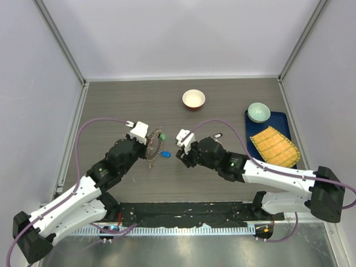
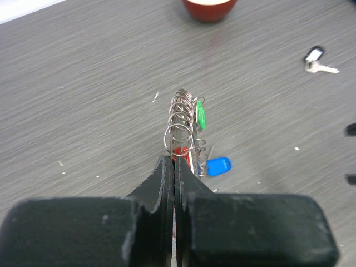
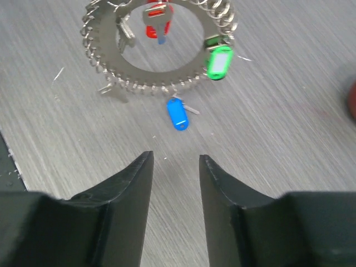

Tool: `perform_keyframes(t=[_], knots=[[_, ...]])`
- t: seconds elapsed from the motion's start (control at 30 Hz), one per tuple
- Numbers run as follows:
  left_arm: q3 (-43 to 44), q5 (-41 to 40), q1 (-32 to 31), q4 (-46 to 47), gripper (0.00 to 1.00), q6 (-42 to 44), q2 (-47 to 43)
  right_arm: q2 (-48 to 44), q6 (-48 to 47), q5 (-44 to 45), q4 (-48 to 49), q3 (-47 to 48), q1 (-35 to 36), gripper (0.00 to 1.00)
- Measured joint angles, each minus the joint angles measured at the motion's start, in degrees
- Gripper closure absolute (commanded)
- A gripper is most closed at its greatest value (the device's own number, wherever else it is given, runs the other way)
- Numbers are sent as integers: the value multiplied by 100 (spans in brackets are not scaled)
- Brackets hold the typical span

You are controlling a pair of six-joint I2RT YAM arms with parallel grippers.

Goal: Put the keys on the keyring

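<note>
My left gripper (image 1: 149,149) is shut on the near edge of the keyring (image 1: 155,143) and holds it upright; in the left wrist view the gripper (image 2: 174,161) shows the keyring (image 2: 181,119) edge-on. A green key (image 3: 218,62), a red key (image 3: 156,28) and a silver key (image 3: 123,36) hang on the keyring (image 3: 156,79). A blue key (image 3: 178,115) hangs on it too, also in the top view (image 1: 166,154). My right gripper (image 3: 175,161) is open and empty, a short way from the blue key. A black key (image 2: 315,55) lies apart. No yellow key shows.
A red-and-cream bowl (image 1: 193,99) stands at the back centre. A blue tray (image 1: 285,123) at the right holds a pale green bowl (image 1: 258,112) and a yellow ribbed mat (image 1: 274,146). Grey walls close in the table on three sides.
</note>
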Motion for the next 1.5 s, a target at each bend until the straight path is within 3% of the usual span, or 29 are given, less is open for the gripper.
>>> perform_keyframes(t=[0.2,0.47,0.67,0.83,0.93,1.1,1.13,1.27,1.33,1.37,1.5], knots=[[439,-291,127,-37,100,164,951,-210,251,817,0,-131,-96,25],[131,232,1257,1263,100,-750,1685,-651,815,1580,-44,-546,-413,5],[-107,487,2492,2076,96,-1554,2155,-1196,1338,1873,11,-837,-769,1],[-146,1130,3783,3029,93,-2586,3136,-1377,1585,1917,9,-951,-922,0],[-146,1519,4192,3543,88,-3126,3803,-1554,1707,1923,17,-1005,-949,0],[192,2398,4266,4094,84,-3637,4903,-1825,1882,1963,9,-1071,-981,0],[385,2616,4266,4177,82,-3742,5165,-1843,1893,1967,7,-1080,-988,0],[798,3075,4256,4371,54,-4006,5633,-1950,1923,2000,-127,-1082,-997,0],[815,3097,4256,4317,45,-4030,5604,-2085,1952,2046,-184,-1097,-997,0],[815,3069,4256,4212,36,-4006,5558,-2186,1963,2083,-205,-1113,-997,0],[809,2693,4253,3368,20,-3842,5093,-2544,2055,2253,-256,-1134,-997,0]])
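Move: The left hand holds the keyring; the bare table spot it is taken to lies about 18 cm ahead, 2 cm right and 15 cm below. The bowl stands roughly 31 cm ahead of that hand, 27 cm right and 14 cm below. From the right hand, the yellow-tag key lies about 3 cm ahead and 20 cm right, the black-tag key some 19 cm ahead and 20 cm right, both about 13 cm below. Left hand lowers the keyring about 20 cm forward and left, releasing it; right opens, swings 13 cm right. ##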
